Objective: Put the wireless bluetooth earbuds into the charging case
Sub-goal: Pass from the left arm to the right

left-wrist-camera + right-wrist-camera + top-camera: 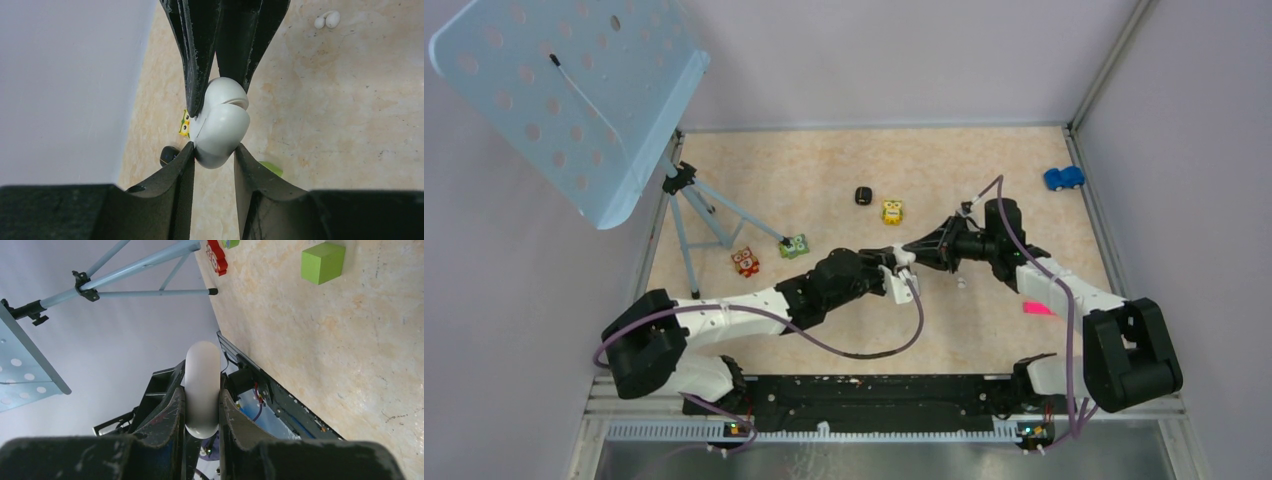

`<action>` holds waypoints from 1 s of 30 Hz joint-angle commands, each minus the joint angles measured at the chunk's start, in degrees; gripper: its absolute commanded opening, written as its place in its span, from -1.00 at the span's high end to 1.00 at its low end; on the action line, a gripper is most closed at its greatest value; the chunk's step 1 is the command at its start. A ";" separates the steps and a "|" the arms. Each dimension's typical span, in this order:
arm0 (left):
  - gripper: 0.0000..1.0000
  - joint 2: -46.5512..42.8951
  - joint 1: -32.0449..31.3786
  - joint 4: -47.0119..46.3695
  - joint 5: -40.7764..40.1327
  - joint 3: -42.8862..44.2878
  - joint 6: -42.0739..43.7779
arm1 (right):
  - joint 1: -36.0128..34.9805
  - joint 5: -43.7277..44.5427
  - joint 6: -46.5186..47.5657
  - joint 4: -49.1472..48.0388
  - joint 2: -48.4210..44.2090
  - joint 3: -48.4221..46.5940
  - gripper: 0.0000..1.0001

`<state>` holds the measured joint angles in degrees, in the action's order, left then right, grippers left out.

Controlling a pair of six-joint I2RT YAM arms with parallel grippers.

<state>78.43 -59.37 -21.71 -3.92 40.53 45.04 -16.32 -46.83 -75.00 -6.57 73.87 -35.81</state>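
The white rounded charging case [220, 125] hangs above the table's middle, its lid partly open, gripped from one end. My left gripper [214, 147] is opening at its lower end, both fingertips at its sides. My right gripper [201, 390] is shut on the case [202, 385] from the opposite side, and its black fingers [200, 60] reach down from the top of the left wrist view. From above, the two grippers meet at the case [900, 258]. Two tiny white rounded earbuds [326, 20] [961, 283] lie together on the table just right of the grippers.
A yellow toy [892, 211] and a small black toy [862, 195] sit behind the grippers. A green cube [794, 245] and a red toy [745, 262] lie left, by a tripod [699, 210] bearing a blue perforated panel [564, 100]. A blue car [1063, 178] is far right.
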 commanded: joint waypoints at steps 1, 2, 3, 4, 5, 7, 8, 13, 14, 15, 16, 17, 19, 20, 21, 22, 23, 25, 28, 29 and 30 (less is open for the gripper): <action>0.19 -4.04 0.07 -2.35 -0.11 3.47 -1.95 | -0.01 0.43 2.44 0.21 -1.45 -2.41 1.00; 0.15 -4.18 0.20 -2.23 -0.24 3.54 -2.11 | -0.03 0.35 2.50 0.29 -1.40 -2.42 1.00; 0.11 -4.34 0.31 -2.25 -0.33 3.48 -2.27 | -0.08 0.27 2.57 0.39 -1.46 -2.49 1.00; 0.06 -4.42 0.32 -2.21 -0.49 3.45 -2.44 | 0.03 0.25 2.58 0.37 -1.52 -2.55 1.00; 0.02 -4.49 0.46 -2.19 -0.55 3.39 -2.61 | 0.01 0.17 2.58 0.48 -1.57 -2.59 1.00; 0.00 -4.44 0.56 -2.24 -0.91 3.34 -2.76 | -0.03 0.25 2.74 0.85 -1.73 -2.75 1.00; 0.00 -4.44 0.69 -2.23 -1.36 3.32 -2.71 | 0.01 0.25 2.89 1.06 -1.91 -2.85 1.00; -0.18 -5.61 1.42 -2.13 -2.43 3.22 -2.38 | 0.00 0.34 3.02 1.56 -2.40 -2.77 1.00; -0.22 -5.92 1.46 -1.88 -1.98 3.23 -2.28 | 0.02 0.33 2.89 1.49 -2.36 -2.77 1.00; -0.27 -6.26 1.47 -1.30 -1.66 3.24 -2.29 | 0.01 0.25 2.73 1.20 -2.33 -2.69 1.00; -0.31 -6.55 1.51 -0.70 -1.32 3.30 -2.30 | 0.05 0.18 2.42 0.77 -2.39 -2.74 1.00; -0.35 -6.90 1.46 0.05 -0.83 3.24 -2.24 | 0.02 0.08 2.14 0.38 -2.43 -2.77 1.00; -0.40 -7.44 1.46 2.21 0.35 3.51 -1.99 | 0.00 -0.02 1.59 -0.19 -2.39 -2.85 1.00; -0.42 -7.70 1.45 2.91 0.71 3.46 -2.02 | -0.01 -0.06 1.39 -0.34 -2.53 -2.86 1.00; -0.43 -8.05 1.50 3.48 1.08 3.45 -2.04 | 0.04 -0.14 1.26 -0.37 -2.43 -2.94 1.00; -0.43 -8.38 1.59 3.93 1.56 3.26 -2.12 | 0.00 -0.31 1.14 -0.45 -2.42 -3.02 1.00; -0.43 -8.69 1.67 4.10 2.00 3.12 -2.14 | 0.05 -0.47 0.97 -0.53 -2.41 -3.10 1.00; -0.44 -9.19 1.88 4.31 2.77 2.83 -2.28 | 0.05 -0.69 0.77 -0.56 -2.54 -3.19 1.00; -0.47 -9.65 2.22 4.49 3.48 2.95 -2.56 | 0.04 -0.88 0.78 -0.29 -2.69 -3.55 1.00; -0.47 -9.67 2.32 4.61 3.64 3.08 -2.40 | 0.05 -0.96 0.74 -0.29 -2.68 -3.63 1.00; -0.47 -9.62 2.33 5.00 3.66 3.32 -2.14 | 0.02 -0.96 0.76 -0.29 -2.61 -3.65 1.00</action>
<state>70.57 -57.56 -16.47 -2.15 41.50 43.20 -16.32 -46.68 -73.69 -5.13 73.21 -36.58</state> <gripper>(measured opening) 0.731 0.178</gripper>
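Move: The white charging case is between the fingertips of both my hands: its middle is about 1 cm ahead and 1 cm right of my left hand point, and about 1 cm left of my right one. From my left hand, some 16 cm down on the table, the green cube lies about 4 cm ahead and 3 cm left, the yellow owl 17 cm straight ahead, the black case 21 cm ahead and 7 cm left, and the white earbuds 14 cm right, level with me. I let go of the charging case with my left hand, spreading its fingers to roughly double their gap, and draw the hand up about 4 cm and some 2 cm to the left, clear of the case, with hardly any turn of the wrist. My right hand stays where it is and keeps its pinch on the case. ##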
